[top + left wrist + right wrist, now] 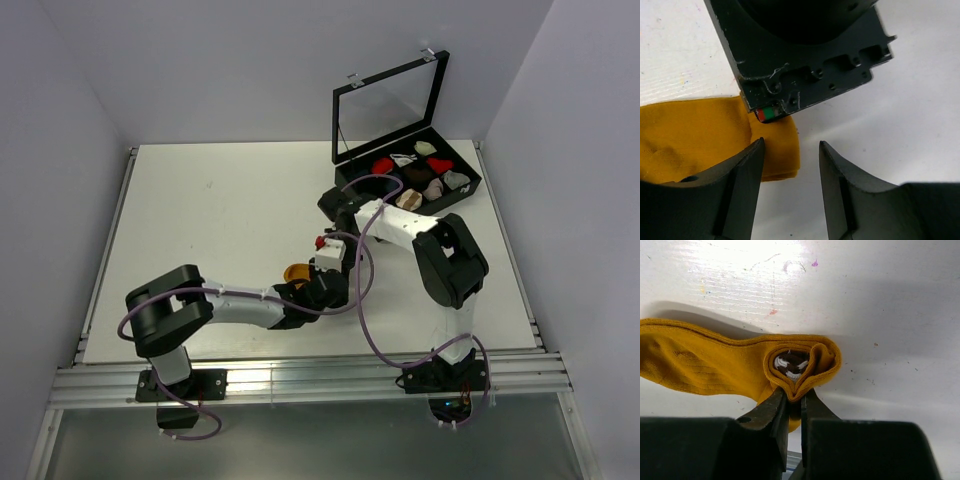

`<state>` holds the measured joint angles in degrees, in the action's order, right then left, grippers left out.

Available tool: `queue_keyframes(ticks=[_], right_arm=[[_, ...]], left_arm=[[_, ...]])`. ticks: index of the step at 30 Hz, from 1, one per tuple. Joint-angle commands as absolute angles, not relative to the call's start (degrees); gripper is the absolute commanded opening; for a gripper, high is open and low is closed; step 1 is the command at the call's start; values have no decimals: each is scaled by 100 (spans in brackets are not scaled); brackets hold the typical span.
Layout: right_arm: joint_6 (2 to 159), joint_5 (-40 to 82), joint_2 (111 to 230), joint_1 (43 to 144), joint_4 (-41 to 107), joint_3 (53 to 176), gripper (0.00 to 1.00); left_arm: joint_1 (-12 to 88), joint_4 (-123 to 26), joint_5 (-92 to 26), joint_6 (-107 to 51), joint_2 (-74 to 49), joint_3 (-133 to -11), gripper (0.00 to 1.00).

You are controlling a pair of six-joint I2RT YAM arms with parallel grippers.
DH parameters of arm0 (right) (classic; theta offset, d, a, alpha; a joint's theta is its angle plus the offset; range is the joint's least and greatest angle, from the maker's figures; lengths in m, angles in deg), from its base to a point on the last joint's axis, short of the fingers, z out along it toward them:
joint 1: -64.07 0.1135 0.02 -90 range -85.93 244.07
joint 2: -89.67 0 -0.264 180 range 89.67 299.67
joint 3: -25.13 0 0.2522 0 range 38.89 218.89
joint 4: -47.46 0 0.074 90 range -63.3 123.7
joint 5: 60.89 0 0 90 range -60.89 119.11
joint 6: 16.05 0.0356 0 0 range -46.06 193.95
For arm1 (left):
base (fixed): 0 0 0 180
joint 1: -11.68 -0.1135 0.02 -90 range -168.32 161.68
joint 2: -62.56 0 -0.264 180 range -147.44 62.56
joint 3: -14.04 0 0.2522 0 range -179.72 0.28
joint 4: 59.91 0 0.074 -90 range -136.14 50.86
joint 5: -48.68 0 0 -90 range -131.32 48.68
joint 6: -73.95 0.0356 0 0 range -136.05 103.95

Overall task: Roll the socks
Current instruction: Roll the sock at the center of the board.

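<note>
A mustard-orange sock (pixel 700 365) lies on the white table, one end curled into a loose roll (pixel 825 357) around dark, white-striped fabric (pixel 790 364). My right gripper (pixel 796 392) is shut on the roll's lower fold, with fabric pinched between its jaws. In the left wrist view the sock's (pixel 700 135) rolled end reaches just past the left fingertip (pixel 757 150). My left gripper (pixel 791 145) is open with part of the sock and bare table between its fingers, right below the right gripper's dark body (pixel 805 65). From above, the sock (pixel 295 271) peeks out to the left (pixel 310 287) of the grippers.
An open black case (pixel 390 105) stands at the back right, its tray holding several small sock bundles (pixel 425 175). Purple cables (pixel 365 300) loop around both arms. The table's near edge is an aluminium rail (pixel 300 375).
</note>
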<state>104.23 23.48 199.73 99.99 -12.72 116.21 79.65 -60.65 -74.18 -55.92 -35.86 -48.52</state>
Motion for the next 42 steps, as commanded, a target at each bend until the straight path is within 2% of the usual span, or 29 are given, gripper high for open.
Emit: queue_keyframes(ticks=[1,7,10,11,13,14,16,17,29,35,42], right_arm=[[10497,2322,20164,10045,-1421,11623,12],[10532,2147,20077,10054,-1271,11527,13],[10541,2024,20050,10045,-1218,11492,13],[10550,1980,20007,10054,-1183,11448,15],[10628,1813,19919,10045,-1008,11378,17],[10664,1751,19796,10045,-938,11299,20],[10751,1646,19647,10037,-630,11141,24],[10795,1602,19472,10028,-542,11079,29],[11446,1303,17555,9747,1716,9699,62],[11420,899,17369,9755,2638,9023,66],[11393,371,17764,9887,3324,8591,66]], left_arm=[[8015,-5706,-7788,-5787,-3772,-5122,52],[8024,-5371,-7973,-6253,-4098,-5123,50],[8024,-5055,-8034,-6569,-4203,-5122,43],[8024,-5002,-8026,-6631,-4238,-5088,34],[8024,-4975,-7991,-6824,-4239,-5009,22],[8024,-4931,-7999,-6895,-4195,-4939,12],[8015,-4957,-7930,-7036,-4046,-4833,0],[7997,-5009,-7894,-7071,-3976,-4684,0],[7312,-6187,-6471,-8380,-2763,-2970,0],[6864,-6924,-5952,-9224,-2095,-2012,2],[6635,-7478,-5556,-9997,-1997,-1405,4]])
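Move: The mustard sock's rolled end stands on edge just beyond the open left fingers, about 2 cm ahead, 1 cm to their left and 3 cm lower. The shut right fingers already pinch its near side, so its middle lies some 2 cm ahead of them, level in height. The loose tail lies about 10 cm left of the roll and 2 cm farther out; the black box's middle is roughly 27 cm ahead and 16 cm right of the left hand. The sock's rolled end passes from hand to hand: the left hand sinks about 3 cm and shuts on it, then the right fingers open, lift clear and dip partway back, drifting left and staying open above the table. Keeping its pinch, the left hand drags the roll some 8 cm left and slightly back at one height, the wrist swinging counter-clockwise, its left side rolling down and fingers tipping steeper. ##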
